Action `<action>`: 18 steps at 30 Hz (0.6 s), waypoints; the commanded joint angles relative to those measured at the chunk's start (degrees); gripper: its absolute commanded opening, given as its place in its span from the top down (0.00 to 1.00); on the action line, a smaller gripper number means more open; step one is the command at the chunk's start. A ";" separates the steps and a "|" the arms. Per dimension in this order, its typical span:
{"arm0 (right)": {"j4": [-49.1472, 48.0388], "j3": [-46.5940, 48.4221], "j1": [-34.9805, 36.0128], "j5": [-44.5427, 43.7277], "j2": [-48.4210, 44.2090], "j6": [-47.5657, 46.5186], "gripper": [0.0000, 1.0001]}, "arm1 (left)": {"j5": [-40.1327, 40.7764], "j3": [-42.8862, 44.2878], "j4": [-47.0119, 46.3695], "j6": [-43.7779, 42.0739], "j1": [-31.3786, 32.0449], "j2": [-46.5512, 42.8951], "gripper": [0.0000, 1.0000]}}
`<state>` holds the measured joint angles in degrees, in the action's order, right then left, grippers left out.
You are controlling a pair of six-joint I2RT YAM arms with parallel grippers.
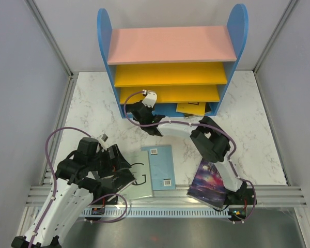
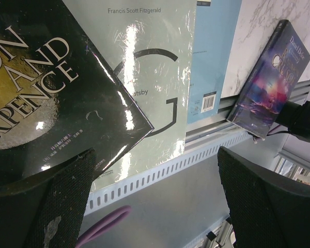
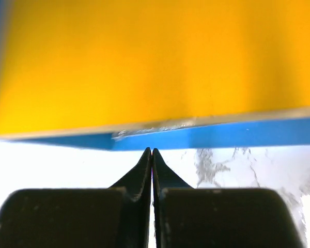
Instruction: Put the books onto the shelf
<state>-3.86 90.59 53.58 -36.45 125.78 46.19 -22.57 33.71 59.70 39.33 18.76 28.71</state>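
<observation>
The shelf stands at the back, with blue sides, a pink top and yellow boards. A yellow book lies on its blue base. My right gripper is shut and empty, its tips just short of the base's front edge, left of the yellow book. My left gripper hangs open over a black book and a pale green book, holding nothing. Beside them lies a light blue book. A galaxy-cover book rests tilted on the rail by the right arm's base.
The slotted metal rail runs along the table's near edge. A purple cable loops below the left gripper. Grey walls close in both sides. The right arm's forearm stretches across the marble between the books and the shelf.
</observation>
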 commanded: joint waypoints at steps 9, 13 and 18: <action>20.02 -17.45 3.64 3.80 -38.46 0.83 0.35 | 6.38 5.48 -0.81 2.15 0.04 3.89 0.00; 25.30 -24.99 1.01 23.43 -41.84 1.44 0.02 | 8.06 4.52 -3.01 2.77 0.13 8.89 0.00; 19.25 -36.60 -0.15 43.19 -41.31 4.07 0.02 | 9.03 4.52 -3.98 3.73 -0.31 19.61 0.01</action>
<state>13.04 60.53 53.15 -10.90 82.61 48.12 -16.03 37.36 57.65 40.88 18.72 43.70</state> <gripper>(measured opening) 0.980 0.993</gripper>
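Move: From the right hand, shut at the shelf's lower left, the light-blue book lies about 27 cm back, 10 cm right and 8 cm below. The pale green book is some 8 cm to the left of the light-blue one and 4 cm nearer the bases; the purple book is about 23 cm to its right and 6 cm nearer. From the left hand, the light-blue book is roughly 13 cm right, 3 cm ahead and 11 cm below. Right hand arcs some 15 cm back from shelf, up then down, towards the light-blue book, fingers opening; left inches forward. ##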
